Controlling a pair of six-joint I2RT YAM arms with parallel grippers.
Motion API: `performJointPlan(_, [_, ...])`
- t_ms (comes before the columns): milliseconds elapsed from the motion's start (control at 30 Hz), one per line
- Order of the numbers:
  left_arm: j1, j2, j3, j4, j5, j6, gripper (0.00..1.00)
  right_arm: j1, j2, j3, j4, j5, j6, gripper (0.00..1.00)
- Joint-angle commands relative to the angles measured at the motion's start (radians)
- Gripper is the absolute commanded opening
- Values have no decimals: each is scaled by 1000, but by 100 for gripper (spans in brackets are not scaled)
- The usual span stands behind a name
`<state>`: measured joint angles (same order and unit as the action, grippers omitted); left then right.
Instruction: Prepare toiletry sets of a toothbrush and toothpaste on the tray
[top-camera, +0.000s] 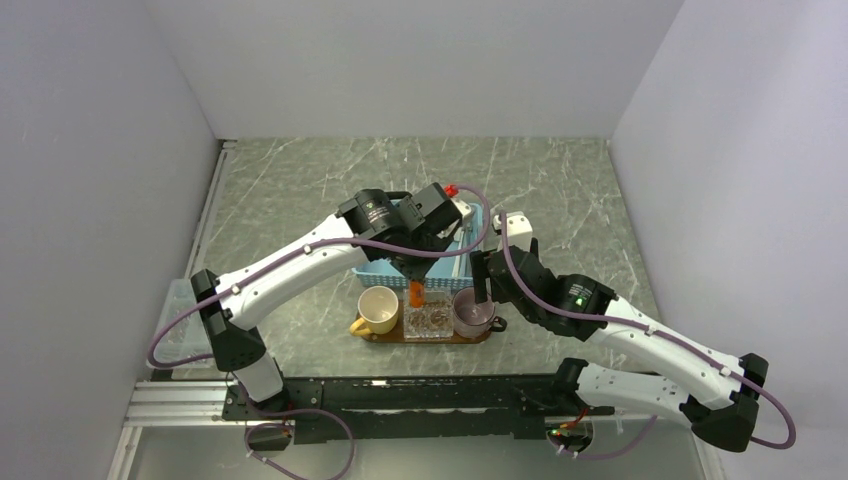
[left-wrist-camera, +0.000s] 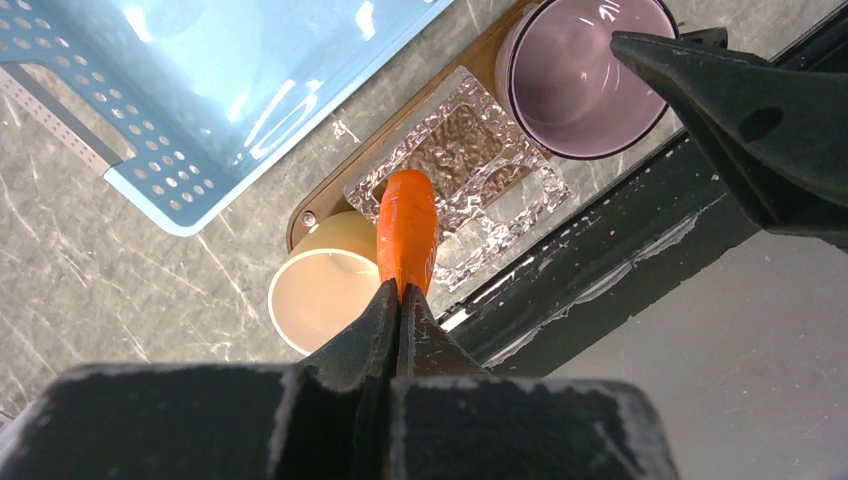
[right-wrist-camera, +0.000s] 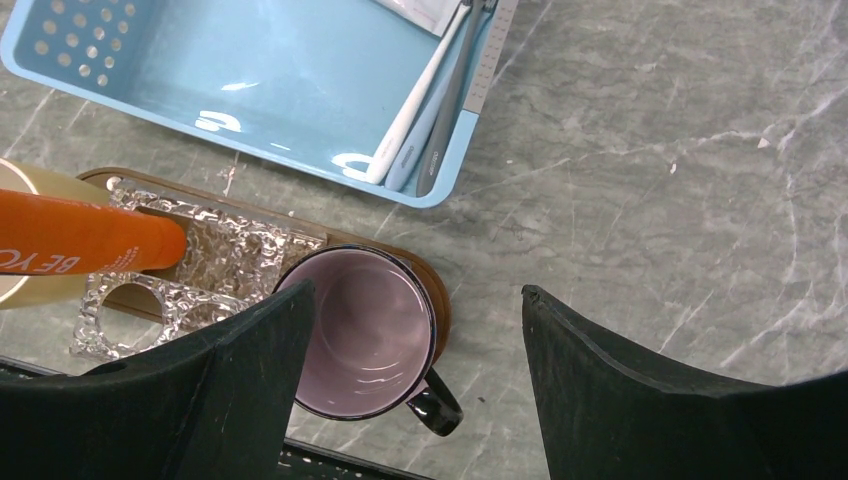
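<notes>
My left gripper (left-wrist-camera: 402, 290) is shut on the tail of an orange toothpaste tube (left-wrist-camera: 405, 230), which hangs nose-down over the glass holder (left-wrist-camera: 470, 160) on the brown wooden tray (left-wrist-camera: 328, 187). From above, the tube (top-camera: 416, 293) shows between a cream cup (top-camera: 378, 310) and a purple mug (top-camera: 472, 312). My right gripper (right-wrist-camera: 417, 290) is open and holds nothing, hovering over the mug (right-wrist-camera: 360, 335) and the tray's right end (right-wrist-camera: 440, 300). Pale toothbrushes (right-wrist-camera: 420, 110) lie against the blue basket's right wall, with a white tube's corner (right-wrist-camera: 425, 10) at the top edge.
The blue basket (top-camera: 380, 270) stands just behind the tray, mostly under my left wrist. The cream cup (left-wrist-camera: 320, 290) fills the tray's left end. The black rail (top-camera: 400, 395) runs along the near table edge. Grey walls close in both sides.
</notes>
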<state>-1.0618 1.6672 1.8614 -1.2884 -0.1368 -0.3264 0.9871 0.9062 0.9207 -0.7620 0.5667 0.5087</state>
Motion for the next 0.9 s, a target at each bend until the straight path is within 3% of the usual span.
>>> performJointPlan(0, [-4, -18, -8, 50, -16, 10, 0, -2, -9, -5, 17, -4, 12, 78])
performJointPlan(867, [-4, -74, -226, 215, -39, -12, 0, -3, 0, -8, 20, -5, 6, 78])
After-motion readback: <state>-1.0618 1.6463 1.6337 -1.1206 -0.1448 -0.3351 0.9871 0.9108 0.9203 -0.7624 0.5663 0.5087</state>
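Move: The left hand holds the orange toothpaste tube hanging over the clear holder on the tray. The holder's left rear slot lies some 13 cm below this hand and barely 1 cm ahead. Counted from that slot, the yellow mug stands about 8 cm left and 2 cm back, the purple mug about 12 cm right and 2 cm back, and the blue basket's middle about 13 cm straight ahead. From the right hand the slot is roughly 16 cm left, 2 cm back and 9 cm below. Straight down, slowly at first and then faster, the left hand lowers the toothpaste tube about 5 cm into the holder's left rear slot, just right of the yellow mug. The closed fingers keep their pinch on the tube's upper end, and the wrist hardly turns. ##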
